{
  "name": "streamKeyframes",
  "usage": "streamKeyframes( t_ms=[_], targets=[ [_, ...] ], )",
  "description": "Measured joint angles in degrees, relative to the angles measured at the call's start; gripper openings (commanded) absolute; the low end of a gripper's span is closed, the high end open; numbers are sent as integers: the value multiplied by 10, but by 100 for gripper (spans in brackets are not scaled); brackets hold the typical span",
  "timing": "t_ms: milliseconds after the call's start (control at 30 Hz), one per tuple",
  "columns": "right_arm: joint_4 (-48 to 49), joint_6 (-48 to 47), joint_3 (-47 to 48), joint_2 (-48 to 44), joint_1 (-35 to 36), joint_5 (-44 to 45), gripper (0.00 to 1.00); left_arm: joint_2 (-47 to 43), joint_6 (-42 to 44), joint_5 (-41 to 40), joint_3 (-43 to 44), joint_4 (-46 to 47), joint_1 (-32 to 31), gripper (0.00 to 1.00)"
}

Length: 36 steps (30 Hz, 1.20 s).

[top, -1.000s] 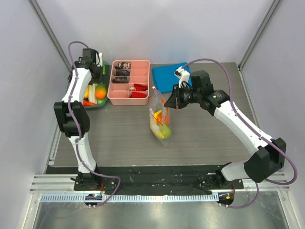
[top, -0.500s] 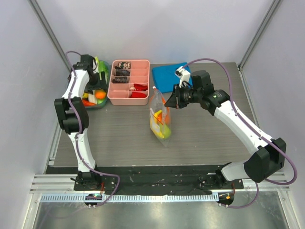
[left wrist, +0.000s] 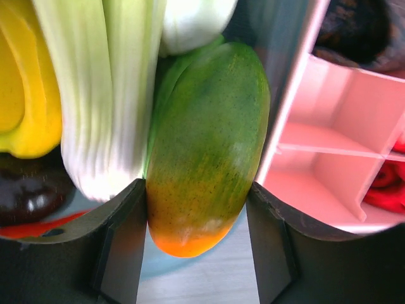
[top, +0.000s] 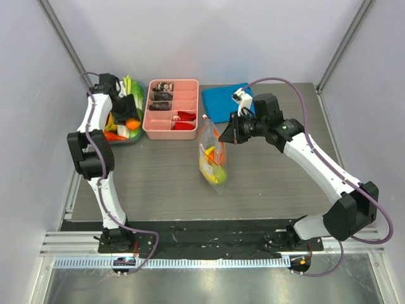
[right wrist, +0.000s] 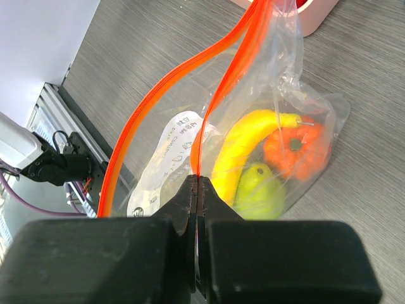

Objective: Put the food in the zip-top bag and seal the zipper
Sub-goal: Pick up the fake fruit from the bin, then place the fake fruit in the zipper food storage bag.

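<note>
My left gripper (top: 124, 113) is down in the teal bowl (top: 134, 140) of food at the far left. In the left wrist view its fingers (left wrist: 120, 240) press both sides of a green mango with an orange tip (left wrist: 205, 139), which lies beside pale leafy stalks (left wrist: 107, 95) and a yellow piece (left wrist: 22, 88). The clear zip-top bag (top: 214, 161) stands mid-table. My right gripper (right wrist: 198, 180) is shut on one side of its orange-red zipper (right wrist: 224, 88) and holds the mouth open. A banana (right wrist: 247, 152), a green pear (right wrist: 259, 193) and an orange fruit (right wrist: 294, 149) lie inside.
A pink compartment tray (top: 171, 107) sits right beside the bowl, its wall (left wrist: 288, 101) close to my left gripper's right finger. A folded blue cloth (top: 221, 100) lies behind the bag. A dark purple item (left wrist: 25, 190) rests low in the bowl.
My left arm has swung left and down into the bowl, and its jaws have narrowed onto the mango. The right arm and the bag have stayed still.
</note>
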Motion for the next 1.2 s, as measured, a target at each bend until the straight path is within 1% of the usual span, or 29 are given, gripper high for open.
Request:
streamKeyframes(
  t_ms=[33,133,200,267,300,367,467,533,633,767,867,1033,1067,1100,1167,1200],
  targets=[
    [0,0,0,0,0,0,1,-9,-1,6,-4,0,0,41],
    [0,0,0,0,0,0,1,-73,-2,44,-26,-1,-4,40],
    [0,0,0,0,0,0,1,-127,-5,68,-27,0,-21,40],
    [0,0,0,0,0,0,1,-183,-12,90,-27,4,-51,40],
    [0,1,0,0,0,0,1,-227,-15,106,-27,7,-76,40],
    [1,3,0,0,0,0,1,-269,-24,123,-28,14,-135,41],
    [1,7,0,0,0,0,1,-334,-56,165,-64,38,-219,42],
    [3,10,0,0,0,0,1,-355,-79,191,-88,42,-250,42],
    [7,15,0,0,0,0,1,-361,-118,222,-122,49,-280,43],
    [10,18,0,0,0,0,1,-359,-174,262,-197,56,-306,42],
    [12,20,0,0,0,1,1,-354,-211,290,-241,55,-313,43],
    [17,22,-3,-8,0,3,1,-346,-256,312,-266,53,-313,44],
    [18,22,-5,-10,0,3,1,-346,-265,314,-266,54,-313,46],
    [21,22,-7,-13,1,3,1,-345,-270,315,-266,54,-313,52],
    [24,22,-10,-17,4,2,1,-342,-283,319,-266,55,-313,58],
    [27,22,-12,-18,6,2,1,-338,-290,320,-265,55,-313,70]
  ],
)
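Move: Already gripped, the green-orange fake fruit is to go to the open mouth of the zip-top bag, roughly 32 cm to the left hand's right, 19 cm back and 12 cm higher. The right gripper pinching the bag's rim is about 35 cm right, 20 cm back and 12 cm up; the pink bin's middle lies some 15 cm right, 4 cm ahead and 7 cm below. From the right hand, the mouth is about 4 cm left and 2 cm ahead, nearly level. Carrying the fruit up out of the food bin, the left hand climbs about 24 cm while sweeping right and back, then sinks some 9 cm to ease in beside the bag's mouth, ending 29 cm right and 23 cm back. Its fingers swing about 40 degrees to point right and down, turning somewhat clockwise, and keep their grip. The right hand keeps pinching the zipper edge, almost still. ##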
